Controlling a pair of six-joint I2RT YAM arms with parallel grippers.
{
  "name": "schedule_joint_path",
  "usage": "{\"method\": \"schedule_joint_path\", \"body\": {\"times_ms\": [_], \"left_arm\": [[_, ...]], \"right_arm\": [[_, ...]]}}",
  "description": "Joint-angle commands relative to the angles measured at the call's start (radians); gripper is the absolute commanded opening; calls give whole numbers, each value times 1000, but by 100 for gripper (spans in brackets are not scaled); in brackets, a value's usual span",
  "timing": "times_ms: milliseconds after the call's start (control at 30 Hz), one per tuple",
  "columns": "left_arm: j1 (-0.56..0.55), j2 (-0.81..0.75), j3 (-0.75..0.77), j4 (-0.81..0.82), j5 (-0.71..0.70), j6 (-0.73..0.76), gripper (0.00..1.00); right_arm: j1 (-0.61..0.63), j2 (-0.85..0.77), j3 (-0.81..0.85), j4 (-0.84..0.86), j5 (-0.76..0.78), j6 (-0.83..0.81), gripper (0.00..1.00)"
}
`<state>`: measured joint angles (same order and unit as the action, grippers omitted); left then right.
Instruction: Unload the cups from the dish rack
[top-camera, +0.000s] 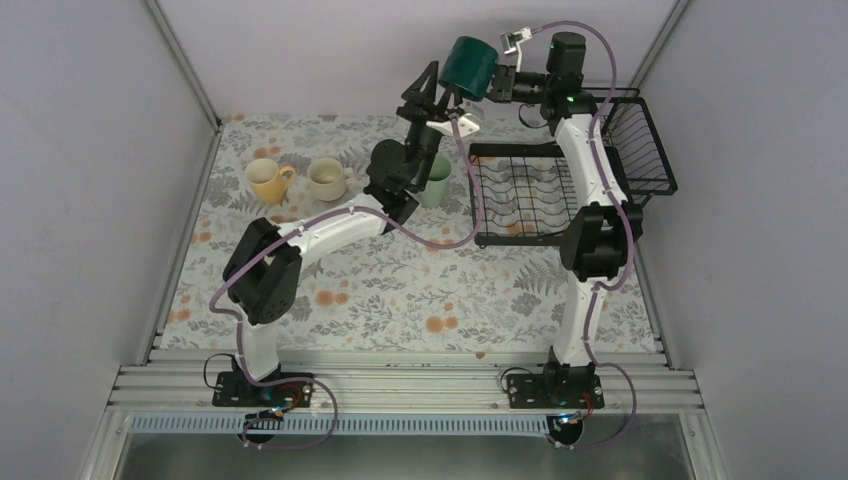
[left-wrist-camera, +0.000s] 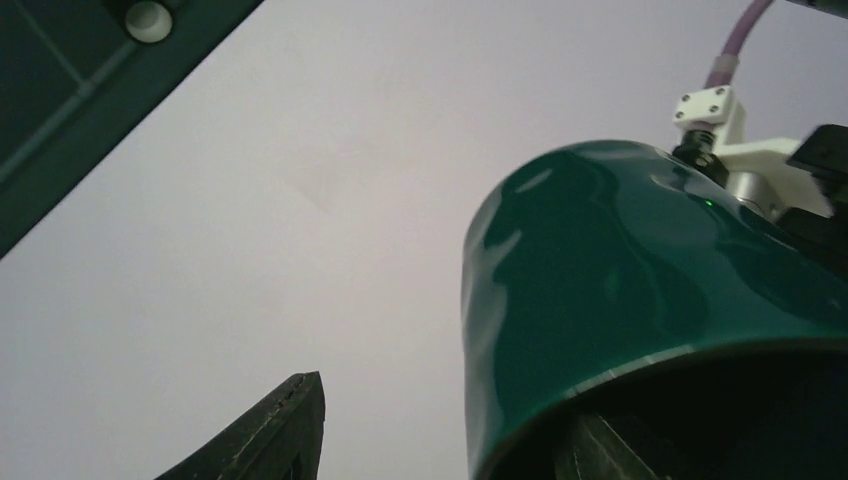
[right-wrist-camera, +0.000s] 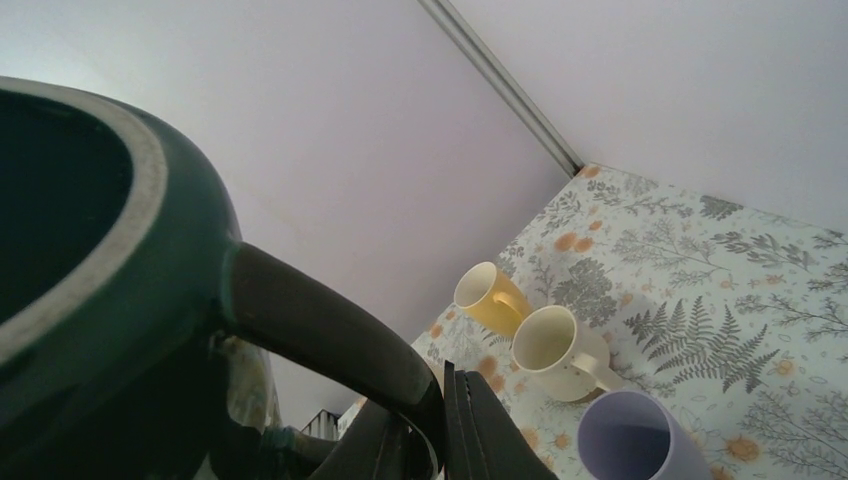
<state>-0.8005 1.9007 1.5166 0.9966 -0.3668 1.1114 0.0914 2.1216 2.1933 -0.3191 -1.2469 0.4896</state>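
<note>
My right gripper is shut on the handle of the dark green mug and holds it high above the table's far side. The mug lies tilted, mouth toward my left gripper. In the left wrist view the left gripper is open: one finger is outside the mug and the other is just inside its mouth. A yellow mug, a cream mug and a mint-green tumbler stand on the table. A lavender tumbler shows in the right wrist view.
The black wire dish rack stands at the right, with its raised basket at the far right; no cups show in it. The left arm's forearm partly hides the mint-green tumbler. Grey walls close the sides and back.
</note>
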Motion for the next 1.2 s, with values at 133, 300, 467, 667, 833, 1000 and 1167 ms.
{"method": "schedule_joint_path", "body": {"times_ms": [133,300,467,667,833,1000,1167], "left_arm": [[6,51,106,67,-12,33,40],[7,48,129,8,-19,6,3],[6,42,117,29,-22,23,2],[9,43,130,56,-37,67,2],[19,49,142,110,-53,128,2],[31,45,166,144,-62,199,3],[63,-4,176,78,-63,188,2]], "right_arm": [[23,-74,-15,49,-77,6,3],[24,-78,-17,51,-86,6,3],[24,-76,-15,52,-96,9,3],[22,-71,-22,35,-125,-11,35],[19,-78,-21,-29,-119,-77,59],[-2,-102,-22,-160,-63,-203,76],[-30,-144,-17,-322,40,-384,81]]}}
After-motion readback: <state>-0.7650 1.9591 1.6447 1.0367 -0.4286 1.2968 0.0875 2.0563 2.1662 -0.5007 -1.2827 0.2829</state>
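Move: The dark green mug, held up by its handle in the right hand, already has its wall between the left hand's open fingers: its middle is about 2 cm ahead of the left hand, 3 cm right and 3 cm above. From the right hand it lies roughly 5 cm left, 1 cm ahead and 3 cm up. On the table some 41 cm below the left hand, the green cup stands 3 cm back with no sideways offset, the purple cup 8 cm left and 2 cm back. The dark green mug passes from hand to hand in mid-air: the left gripper eases about 1.5 cm forward and pinches the mug's wall, while the right brings the handle a little back and left. Both pause, then the right fingers open off the handle and that hand backs away, some 3 cm back in all; the left meanwhile carries the mug about 2 cm left and up, turning roughly 10 degrees counter-clockwise. ##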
